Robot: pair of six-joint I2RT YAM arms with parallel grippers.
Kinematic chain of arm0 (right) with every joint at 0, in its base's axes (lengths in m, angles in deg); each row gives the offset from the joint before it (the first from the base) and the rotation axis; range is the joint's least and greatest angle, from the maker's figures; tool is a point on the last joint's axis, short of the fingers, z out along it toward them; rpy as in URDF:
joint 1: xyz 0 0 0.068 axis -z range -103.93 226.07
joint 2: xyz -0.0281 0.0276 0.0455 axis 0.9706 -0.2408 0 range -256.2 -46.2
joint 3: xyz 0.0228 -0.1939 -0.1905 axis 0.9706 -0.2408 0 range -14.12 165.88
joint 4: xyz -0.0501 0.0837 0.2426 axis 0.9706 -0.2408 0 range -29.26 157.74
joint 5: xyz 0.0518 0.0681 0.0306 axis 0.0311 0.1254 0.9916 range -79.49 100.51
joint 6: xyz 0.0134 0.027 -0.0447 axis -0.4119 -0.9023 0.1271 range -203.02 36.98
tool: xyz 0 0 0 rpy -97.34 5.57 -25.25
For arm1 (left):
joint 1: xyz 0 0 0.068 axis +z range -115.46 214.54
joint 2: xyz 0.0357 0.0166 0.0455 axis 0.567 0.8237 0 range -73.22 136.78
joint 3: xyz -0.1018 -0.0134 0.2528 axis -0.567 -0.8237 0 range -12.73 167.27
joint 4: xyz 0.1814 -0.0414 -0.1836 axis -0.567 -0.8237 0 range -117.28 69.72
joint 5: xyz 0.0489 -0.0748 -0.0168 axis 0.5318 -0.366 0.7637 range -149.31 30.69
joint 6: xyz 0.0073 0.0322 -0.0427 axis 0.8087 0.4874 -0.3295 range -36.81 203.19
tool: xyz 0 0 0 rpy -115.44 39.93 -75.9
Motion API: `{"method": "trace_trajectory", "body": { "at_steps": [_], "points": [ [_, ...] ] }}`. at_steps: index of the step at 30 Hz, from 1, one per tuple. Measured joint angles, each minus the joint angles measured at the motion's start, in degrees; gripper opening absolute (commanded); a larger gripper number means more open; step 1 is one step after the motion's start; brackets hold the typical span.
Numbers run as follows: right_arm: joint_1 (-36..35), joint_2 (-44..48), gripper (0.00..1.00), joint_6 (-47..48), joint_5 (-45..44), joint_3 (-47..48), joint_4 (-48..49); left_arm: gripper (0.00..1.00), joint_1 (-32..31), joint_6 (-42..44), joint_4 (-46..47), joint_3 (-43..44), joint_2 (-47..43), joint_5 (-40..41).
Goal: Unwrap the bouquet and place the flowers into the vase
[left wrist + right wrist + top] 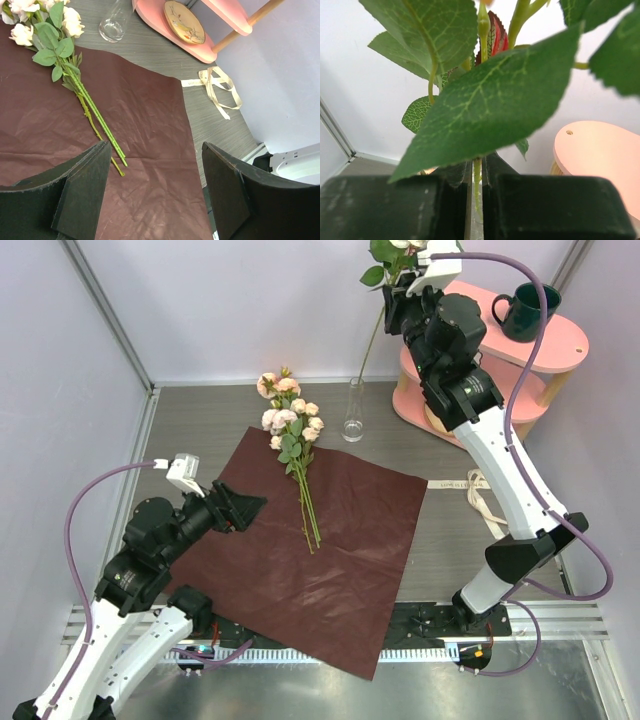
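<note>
The bouquet lies undone: its maroon wrapping paper (345, 560) is spread flat, with several cream and pink flowers (290, 425) lying on its far part. The clear glass vase (353, 412) stands just beyond the paper. High above it, my right gripper (392, 302) is shut on the thin green stem (478, 186) of one flower (372, 340); the stem slants down to the vase's mouth. Big leaves (495, 100) fill the right wrist view. My left gripper (245, 508) hangs open and holding nothing over the paper's left edge (145, 130), short of the stems (95, 115).
A beige ribbon (483, 498) lies loose on the table right of the paper. A pink three-level shelf (545, 345) stands at the back right with a dark green mug (522, 312) on top. Grey walls close in the left, back and right.
</note>
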Motion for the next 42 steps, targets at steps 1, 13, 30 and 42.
{"method": "trace_trajectory", "body": {
  "at_steps": [1, 13, 30, 42],
  "points": [
    [0.0, 0.0, 0.01, 0.0, 0.0, 0.0, 0.0, 0.77, 0.0, 0.0, 0.0, 0.0, 0.0, 0.0],
    [1.4, -4.2, 0.01, 0.0, 0.3, -0.1, 1.1, 0.77, 0.0, 0.0, 0.0, -0.3, 0.0, 0.0],
    [3.8, -12.9, 0.02, -2.2, 1.5, -0.1, 1.7, 0.78, 0.0, -1.6, 0.4, -2.2, -1.5, -0.4],
    [3.9, -15.6, 0.05, -2.8, 1.6, -3.1, 2.9, 0.78, 0.0, -1.9, 0.4, -2.6, -1.8, -0.4]
  ]
}}
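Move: The vase stands about 12 cm ahead of the right gripper, which already holds a white-rose stem, and 3 cm to its left, its middle some 45 cm below. The blooms of the remaining roses lie 14 cm left of the vase and about 2 cm farther out; the pink shelf is roughly 27 cm to the vase's right and 2 cm farther out. From the left gripper the vase is about 38 cm ahead, 22 cm right and 20 cm below. Lower the right gripper about 15 cm while carrying it some 10 cm forward, over towards the vase, with the fingers kept shut on the stem. Tip the hand down around 15 degrees on the way so the stem hangs straighter, and feed its free lower end down into the mouth of the vase. ##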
